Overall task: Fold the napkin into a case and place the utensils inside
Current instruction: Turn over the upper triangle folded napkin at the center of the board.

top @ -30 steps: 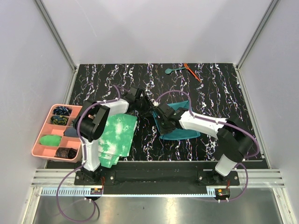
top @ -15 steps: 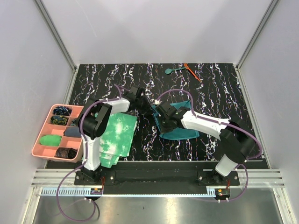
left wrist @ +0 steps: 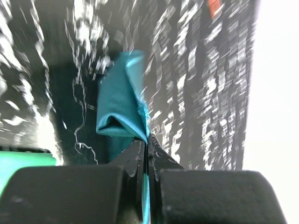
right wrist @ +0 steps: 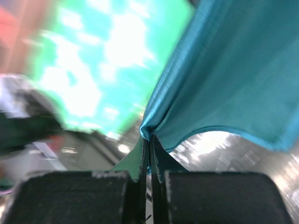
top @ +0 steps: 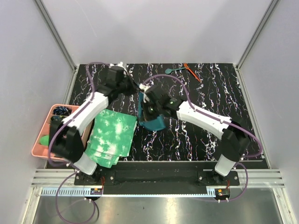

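Observation:
The dark teal napkin [top: 153, 123] is lifted off the black marbled table and hangs bunched between both grippers near the middle. My left gripper [top: 138, 92] is shut on its far edge; in the left wrist view the folded napkin [left wrist: 119, 107] runs out from the closed gripper [left wrist: 146, 140]. My right gripper [top: 148, 108] is shut on another edge, and the napkin [right wrist: 233, 70] drapes up and to the right from that gripper [right wrist: 149, 137]. The teal spoon [top: 170, 70] and the orange-red stick utensil [top: 191, 71] lie at the far edge of the table. No folded case shows.
A stack of green-and-white tie-dye cloths [top: 112, 137] lies at the near left, also blurred in the right wrist view [right wrist: 107, 60]. A pink compartment tray [top: 42, 144] with small items sits off the table's left edge. Grey walls enclose three sides.
The left gripper has shut on the napkin. Both arms have raised it and carried it left and farther back; it lay flat at centre right and now hangs bunched.

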`<act>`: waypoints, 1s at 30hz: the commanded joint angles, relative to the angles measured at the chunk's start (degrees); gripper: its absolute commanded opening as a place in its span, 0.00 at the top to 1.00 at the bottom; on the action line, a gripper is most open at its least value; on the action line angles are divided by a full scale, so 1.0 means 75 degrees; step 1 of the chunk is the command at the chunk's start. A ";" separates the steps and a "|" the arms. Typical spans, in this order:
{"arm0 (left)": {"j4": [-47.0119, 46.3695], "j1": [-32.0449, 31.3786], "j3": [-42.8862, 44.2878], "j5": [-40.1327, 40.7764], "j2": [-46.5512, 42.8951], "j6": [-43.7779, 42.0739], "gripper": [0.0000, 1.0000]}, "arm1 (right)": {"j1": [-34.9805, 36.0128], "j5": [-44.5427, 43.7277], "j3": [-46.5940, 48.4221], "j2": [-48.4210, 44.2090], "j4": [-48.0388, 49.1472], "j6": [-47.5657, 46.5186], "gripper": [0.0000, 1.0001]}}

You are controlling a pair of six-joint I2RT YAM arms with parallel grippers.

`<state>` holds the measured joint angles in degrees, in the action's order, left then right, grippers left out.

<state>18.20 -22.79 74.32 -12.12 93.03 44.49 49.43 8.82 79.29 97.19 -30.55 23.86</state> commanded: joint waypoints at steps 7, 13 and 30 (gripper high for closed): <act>0.0316 -0.0382 0.1491 0.1439 -0.1133 -0.0893 1.00 | 0.0195 0.2210 -0.0884 -0.1179 0.2288 0.1552 1.00; 0.0129 -0.1566 0.2181 0.1955 0.0881 -0.0635 1.00 | -0.0952 0.3042 -0.4877 -0.2609 0.4949 0.3041 1.00; -0.0749 -0.3489 0.4973 0.2202 0.4963 -0.0377 0.99 | -0.3450 0.1520 -0.8450 -0.5843 0.2199 0.3322 1.00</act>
<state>23.73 -49.60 106.15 -2.11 130.15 42.06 23.11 22.22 16.53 57.10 -1.34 46.46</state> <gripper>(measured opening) 0.015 0.012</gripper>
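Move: The napkin hangs between the two shut grippers, above the board's left-centre. The far-edge spot on the bare board lies from the left hand about 23 cm right, 5 cm back and 16 cm down; the near-edge spot lies from the right hand roughly 18 cm right, 6 cm back and 11 cm down. From the left hand, the green cloth is about 15 cm left and 16 cm back, the teal spoon 19 cm right and 18 cm ahead, both some 17 cm below. The napkin, still pinched at two corners by both closed grippers, is first carried up another 10 cm or so with a slight leftward swing, then both hands reverse and sweep it right, down and a little back over the middle of the board, roughly 20–25 cm sideways from the turning point. Both wrists swing clockwise, the right one more, about 30 degrees; the left hand eases up slightly last. ##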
